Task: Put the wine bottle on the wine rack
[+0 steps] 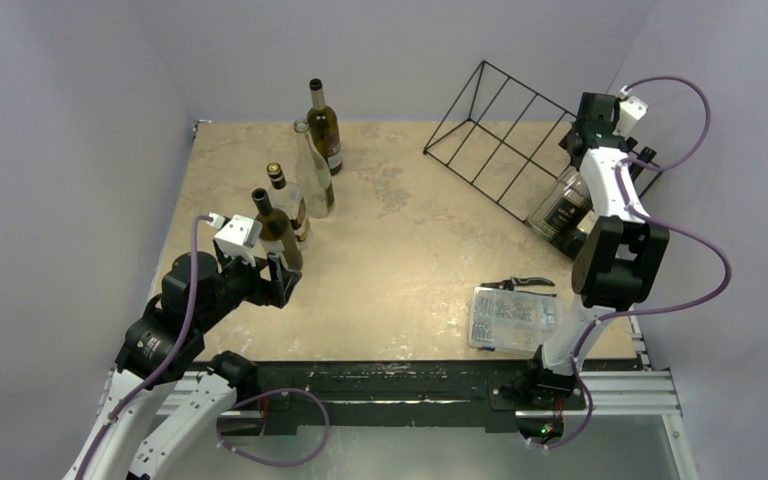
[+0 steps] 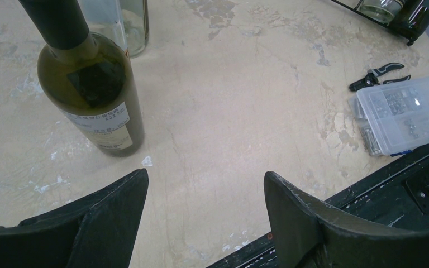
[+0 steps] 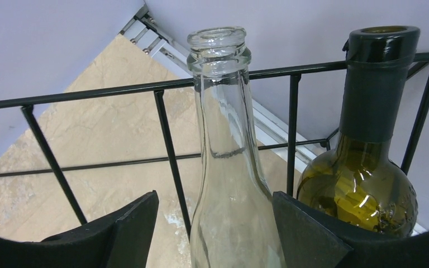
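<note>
The black wire wine rack (image 1: 500,130) stands at the back right of the table. A clear glass wine bottle (image 3: 229,167) lies in it, neck up against the bars (image 3: 165,128), next to a dark green bottle (image 3: 368,167). My right gripper (image 3: 215,195) is open around the clear bottle's shoulder, with a gap showing at its left finger (image 3: 128,229). Several more bottles stand at the back left, the nearest a green one (image 2: 95,95). My left gripper (image 2: 205,174) stands open and empty just in front of it, high over the table.
A clear plastic parts box (image 1: 510,318) lies near the front edge on the right, with black pliers (image 1: 520,284) behind it. Purple walls close in on the left, back and right. The black rail (image 1: 400,375) runs along the near edge.
</note>
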{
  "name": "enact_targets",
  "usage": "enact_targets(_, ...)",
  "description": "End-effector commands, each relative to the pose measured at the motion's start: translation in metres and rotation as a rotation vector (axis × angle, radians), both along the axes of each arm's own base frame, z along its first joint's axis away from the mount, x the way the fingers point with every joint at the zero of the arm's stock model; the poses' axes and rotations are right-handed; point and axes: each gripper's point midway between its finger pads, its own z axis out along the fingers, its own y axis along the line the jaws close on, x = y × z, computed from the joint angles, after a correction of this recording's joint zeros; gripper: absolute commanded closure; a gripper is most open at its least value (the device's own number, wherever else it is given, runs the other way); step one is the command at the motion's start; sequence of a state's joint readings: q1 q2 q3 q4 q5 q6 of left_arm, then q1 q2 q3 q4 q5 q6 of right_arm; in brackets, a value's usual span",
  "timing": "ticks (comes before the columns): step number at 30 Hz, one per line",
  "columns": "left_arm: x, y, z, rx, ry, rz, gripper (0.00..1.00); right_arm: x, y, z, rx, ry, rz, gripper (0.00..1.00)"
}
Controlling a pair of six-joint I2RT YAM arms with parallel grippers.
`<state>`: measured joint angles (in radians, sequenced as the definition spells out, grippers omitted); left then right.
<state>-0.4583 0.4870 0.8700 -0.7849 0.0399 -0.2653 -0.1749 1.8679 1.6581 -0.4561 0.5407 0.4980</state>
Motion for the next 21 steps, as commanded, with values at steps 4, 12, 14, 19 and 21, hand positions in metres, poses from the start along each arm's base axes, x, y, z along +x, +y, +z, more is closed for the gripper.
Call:
enact_targets(4, 0.006, -0.001, 0.008, 0.003, -0.046, -0.004, 0.25, -0.013, 0.014, 0.059, -0.036, -0.12, 0.02, 0.21)
enact_targets(12, 0.007, 0.0, 0.007, 0.002, -0.033, 0.009, 0.24, -0.015, 0.062, 0.061, -0.067, -0.138, 0.14, 0.21)
enact_targets(14, 0.008, 0.0, 0.006, -0.001, -0.031, 0.014, 0.24, -0.012, 0.087, 0.059, -0.082, -0.129, 0.2, 0.2)
enact_targets(19, 0.01, 0.001, 0.004, -0.001, -0.021, 0.025, 0.24, -0.007, 0.164, 0.049, -0.097, -0.118, 0.444, 0.2)
enact_targets(21, 0.011, 0.002, 0.003, 0.002, -0.016, 0.032, 0.2, -0.01, 0.194, 0.045, -0.107, -0.11, 0.532, 0.2)
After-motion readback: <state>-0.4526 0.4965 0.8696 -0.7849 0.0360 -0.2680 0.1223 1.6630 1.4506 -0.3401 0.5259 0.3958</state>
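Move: The next wine bottle to be taken, the green one standing at the left of the table, is roughly 70 cm to the right hand's left, 17 cm nearer the base and about 5 cm lower. A gold-capped bottle stands 5 cm beyond it and 4 cm to its right. The clear bottle just placed stands between the open fingers, its middle 4 cm back, 4 cm left and 8 cm below. From the left hand the green bottle is about 15 cm ahead, 5 cm left and 8 cm lower. Upward first, about 5 cm and slightly back, the right hand draws its already open fingers off the clear bottle leaning in the rack. It then sweeps left with growing speed, some 15 cm over the rack's empty bays towards the standing bottles, sinking about 2 cm and turning some 20 degrees counter-clockwise, fingers still wide. ##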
